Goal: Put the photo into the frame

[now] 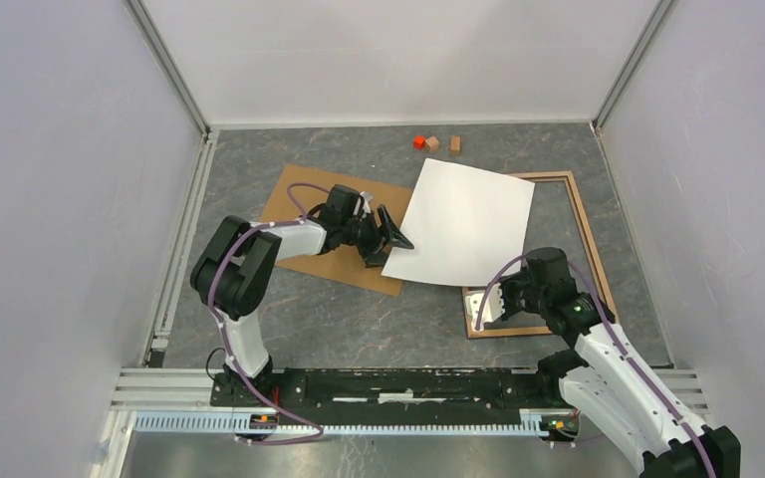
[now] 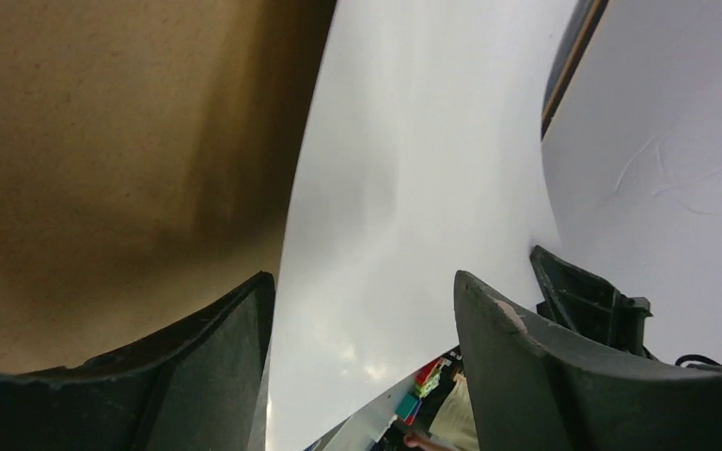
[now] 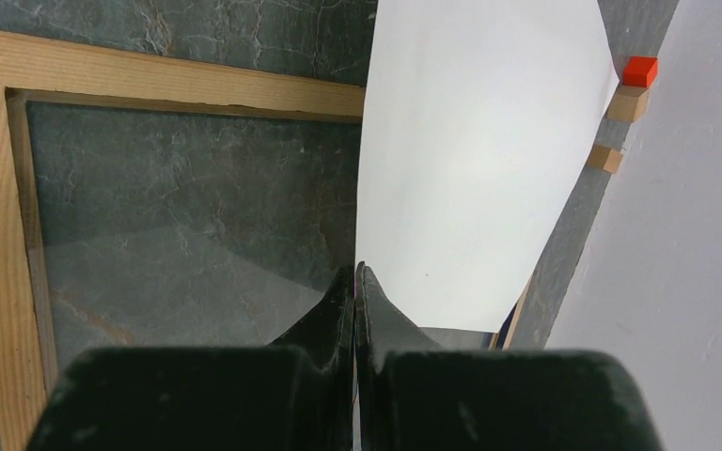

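Observation:
The photo [image 1: 463, 224] shows only its plain white back. It lies tilted across the frame's left part and the edge of the brown backing board [image 1: 309, 229]. The light wood frame [image 1: 588, 229] lies flat on the grey table. My right gripper [image 1: 503, 291] is shut on the photo's near edge, and in the right wrist view the fingertips [image 3: 355, 272] pinch the sheet [image 3: 470, 160] above the frame [image 3: 150, 80]. My left gripper [image 1: 393, 239] is open at the photo's left edge. In the left wrist view its fingers [image 2: 362, 319] straddle the sheet [image 2: 414, 188] beside the board [image 2: 103, 141].
A red block [image 1: 419, 141] and two small wooden blocks [image 1: 432, 143] [image 1: 454, 144] sit by the back wall, and they also show in the right wrist view [image 3: 639, 70]. White walls close in the table on three sides.

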You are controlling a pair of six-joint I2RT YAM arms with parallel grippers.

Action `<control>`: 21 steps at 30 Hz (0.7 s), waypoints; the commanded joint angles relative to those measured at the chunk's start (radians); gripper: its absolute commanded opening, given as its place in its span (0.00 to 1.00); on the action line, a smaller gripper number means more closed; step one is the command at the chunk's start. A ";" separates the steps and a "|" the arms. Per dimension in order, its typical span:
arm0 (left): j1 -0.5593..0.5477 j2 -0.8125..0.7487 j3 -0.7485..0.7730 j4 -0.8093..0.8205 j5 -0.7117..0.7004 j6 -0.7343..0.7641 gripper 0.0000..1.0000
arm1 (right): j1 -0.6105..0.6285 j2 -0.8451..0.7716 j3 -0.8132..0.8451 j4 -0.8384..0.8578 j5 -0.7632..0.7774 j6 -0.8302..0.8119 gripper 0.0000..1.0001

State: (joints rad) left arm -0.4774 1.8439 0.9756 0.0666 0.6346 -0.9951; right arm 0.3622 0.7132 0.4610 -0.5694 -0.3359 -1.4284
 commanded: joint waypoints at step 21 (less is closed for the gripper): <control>-0.328 -0.106 -0.186 0.430 -0.436 -0.313 0.10 | -0.004 -0.102 0.529 0.041 0.379 1.437 0.98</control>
State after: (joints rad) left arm -0.6689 1.8309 0.8204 0.3473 0.4580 -1.1927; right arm 0.3595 0.5835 0.8040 -0.5655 -0.2432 -0.5819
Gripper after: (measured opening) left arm 0.099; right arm 0.981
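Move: The photo, white back up, already has its left edge between the left hand's open fingers; its middle is some 13 cm right and 5 cm ahead of that hand, at much the same height. The frame's middle lies about 26 cm right, 1 cm back and 5 cm below, the brown board's 14 cm left and 5 cm ahead. The right hand still pinches the near-right corner; the frame's middle is about 7 cm ahead, 3 cm right and 7 cm below it, the photo's 13 cm ahead and 9 cm left. The left fingers close on the photo's left edge, sinking about 1 cm, then drag it back and to the right by some 6 cm, towards the frame's near-left corner. The right hand holds still at first, then opens wide, lets go of the near-right corner and climbs about 16 cm, its fingers swinging up towards level. ##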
